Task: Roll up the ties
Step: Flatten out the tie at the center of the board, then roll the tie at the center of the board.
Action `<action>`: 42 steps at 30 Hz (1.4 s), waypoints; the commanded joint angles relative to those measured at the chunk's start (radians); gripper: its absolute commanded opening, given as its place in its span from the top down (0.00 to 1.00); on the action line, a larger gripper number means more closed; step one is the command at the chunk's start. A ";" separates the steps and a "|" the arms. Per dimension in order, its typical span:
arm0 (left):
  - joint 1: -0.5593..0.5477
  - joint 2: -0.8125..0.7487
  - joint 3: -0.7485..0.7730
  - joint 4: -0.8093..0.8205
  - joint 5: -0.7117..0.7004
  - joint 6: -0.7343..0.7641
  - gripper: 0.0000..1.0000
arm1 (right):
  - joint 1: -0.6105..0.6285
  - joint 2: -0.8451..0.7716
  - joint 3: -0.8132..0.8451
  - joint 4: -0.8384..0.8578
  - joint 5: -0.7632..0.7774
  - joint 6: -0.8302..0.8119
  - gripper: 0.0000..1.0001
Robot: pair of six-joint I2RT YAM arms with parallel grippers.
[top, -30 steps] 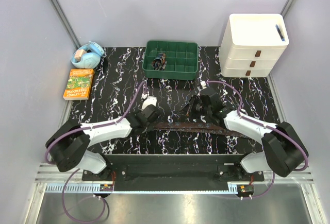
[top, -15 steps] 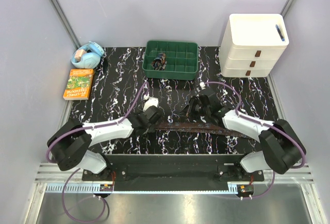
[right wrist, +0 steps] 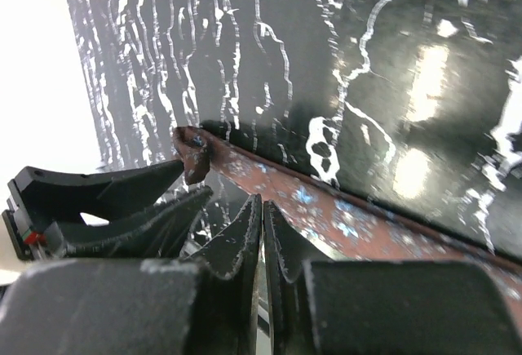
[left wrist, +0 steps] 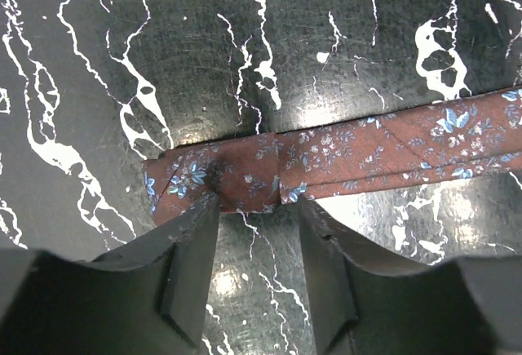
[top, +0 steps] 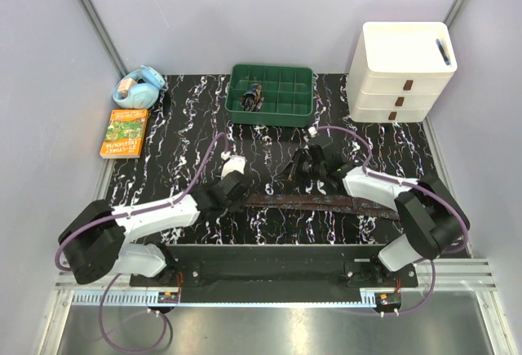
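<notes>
One tie (top: 326,202), dark brown-red with small blue flowers, lies stretched left to right across the black marbled table (top: 188,126). Its left end (left wrist: 175,188) is folded over itself. My left gripper (left wrist: 257,208) is open, with both fingertips (left wrist: 204,212) at the near edge of that folded end and only bare table between them. In the top view the left gripper (top: 238,192) sits at the tie's left end. My right gripper (right wrist: 262,206) is shut with nothing in it, hovering just above the tie (right wrist: 351,216) a little right of the left gripper. From above, the right gripper (top: 298,173) is just behind the strip.
A green compartment tray (top: 281,110) at the back holds a small dark bundle (top: 254,96). A white drawer unit (top: 404,73) stands at the back right. An orange book (top: 125,132) and a pair of light blue headphones lie at the far left.
My left gripper has opened and let go of the tie's folded end. Both arms have shifted slightly towards the left, and the tie stays flat.
</notes>
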 commanded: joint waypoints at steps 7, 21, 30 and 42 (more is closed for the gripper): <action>-0.008 -0.137 -0.033 0.019 0.005 0.009 0.42 | 0.034 0.133 0.152 0.090 -0.116 0.017 0.89; -0.007 -0.085 -0.066 0.118 0.092 0.047 0.49 | 0.055 0.337 0.386 0.044 -0.235 0.013 0.68; -0.005 -0.303 -0.105 -0.017 0.058 -0.083 0.40 | 0.055 0.443 0.503 -0.051 -0.298 -0.037 0.53; 0.374 -0.566 -0.135 -0.242 0.029 -0.284 0.21 | 0.058 0.282 0.316 -0.060 -0.197 -0.028 0.57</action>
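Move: Just ahead of the barely raised left fingertips lies the tie's doubled-over left end: about 2 cm forward, 3 cm left and 2 cm down. The green tray is some 30 cm ahead and 9 cm right, the book about 19 cm ahead and 32 cm left. From the right hand, that tie end lies roughly 17 cm left, 4 cm back and 6 cm below, with the tray about 24 cm ahead and 5 cm left. Lifting about 2 cm and dipping back while easing 2 cm towards the base, the left hand then sweeps some 9 cm left and up past the tie's folded end, opening wider and turning about 25 degrees counter-clockwise. The right travels about 9 cm left and 3 cm forward, beyond the tie's far edge, arching up then sinking to just below its starting height as its nearly shut fingers part about a third. ##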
